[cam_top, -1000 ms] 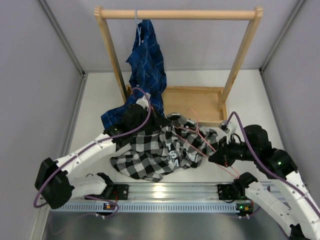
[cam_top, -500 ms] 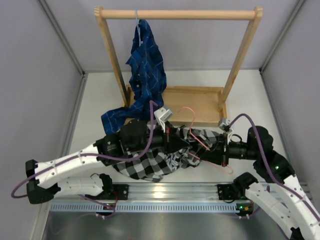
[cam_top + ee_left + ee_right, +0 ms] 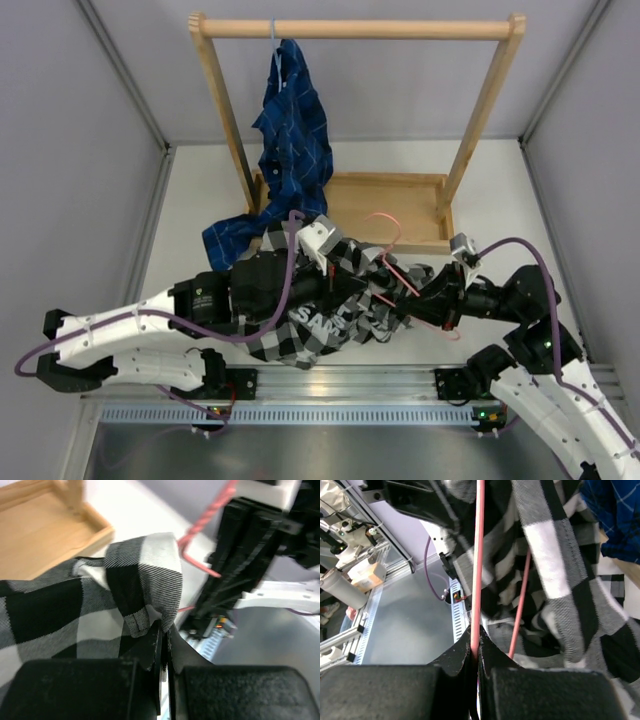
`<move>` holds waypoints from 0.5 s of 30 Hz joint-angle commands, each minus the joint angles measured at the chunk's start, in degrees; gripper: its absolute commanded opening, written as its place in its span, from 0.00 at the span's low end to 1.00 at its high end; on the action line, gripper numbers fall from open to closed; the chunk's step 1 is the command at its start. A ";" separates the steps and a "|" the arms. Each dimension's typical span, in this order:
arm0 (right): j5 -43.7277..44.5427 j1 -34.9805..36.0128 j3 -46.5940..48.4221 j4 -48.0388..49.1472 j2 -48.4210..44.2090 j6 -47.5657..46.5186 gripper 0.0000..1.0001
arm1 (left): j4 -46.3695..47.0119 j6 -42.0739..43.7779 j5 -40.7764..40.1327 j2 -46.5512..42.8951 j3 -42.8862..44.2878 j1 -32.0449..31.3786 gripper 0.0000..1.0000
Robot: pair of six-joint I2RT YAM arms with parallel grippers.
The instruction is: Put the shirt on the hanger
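The black-and-white checked shirt point(image 3: 318, 325) hangs bunched between the two arms at the table's near middle. My left gripper point(image 3: 348, 284) is shut on a folded edge of the shirt point(image 3: 145, 575), the cloth pinched at the fingertips point(image 3: 164, 630). The pink hanger point(image 3: 392, 258) stands tilted just right of it, its hook toward the wooden tray. My right gripper point(image 3: 428, 302) is shut on one wire of the hanger point(image 3: 478, 555), which runs straight up from the jaws point(image 3: 476, 647). A second wire and the shirt point(image 3: 545, 575) lie beyond it. The hanger's lower end shows past my right gripper.
A wooden rack point(image 3: 355, 28) stands at the back on a wooden tray base point(image 3: 385, 205). A dark blue shirt point(image 3: 295, 120) hangs from its bar on a light blue hanger, its tail on the table. An aluminium rail point(image 3: 330, 385) runs along the near edge.
My left arm has swung up, right and back, carrying the shirt up against the hanger. My right gripper has drawn the hanger slightly back and tilted it. Both grippers stay shut.
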 commanded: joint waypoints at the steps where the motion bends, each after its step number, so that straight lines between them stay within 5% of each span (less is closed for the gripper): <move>1: -0.54 0.76 -1.36 10.20 -0.82 2.09 0.00 | -5.58 1.47 -12.84 0.69 2.77 -0.25 0.00; 8: 3.93 0.67 -5.31 17.23 -0.73 4.03 0.00 | -10.41 6.39 -7.84 7.81 11.21 -1.92 0.02; 10: 5.25 0.76 -6.19 18.46 -1.34 4.03 0.00 | -10.42 8.06 -7.23 7.64 11.74 -2.36 0.28; 13: 8.93 0.76 -8.03 20.56 -3.80 4.20 0.00 | -11.38 12.01 -6.35 6.32 13.23 -2.36 0.83; 14: 9.82 0.76 -8.65 21.27 -5.37 4.29 0.00 | -11.82 13.50 -8.52 5.45 14.71 -2.36 0.96; 15: 10.52 0.67 -9.70 21.80 -6.26 4.46 0.00 | -12.26 17.00 -10.98 5.09 15.51 -2.36 0.98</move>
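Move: The left hand, pinching the edge of the checkered shirt over the hanger's near shoulder, has the hanger neck about 4 cm ahead, 7 cm to its right and 3 cm higher. The shirt's body hangs some 15 cm below it, about 3 cm ahead and 3 cm left. The blue shirt hangs roughly 20 cm ahead, 12 cm left, at about its height. From the right hand, gripping the hanger, the pinched edge lies some 10 cm left, 1 cm ahead and 3 cm up. The left hand lets the shirt go on the hanger: it first eases forward about 2 cm and down some 1.5 cm with the pinched edge, then opens its fingers from nearly shut to almost fully wide, rising about a centimetre as the wrist rolls some 15 degrees. The right hand keeps its grip on the hanger and carries it forward roughly 2.5 cm and slightly down, so that the hanger stays in front of the left fingers. ##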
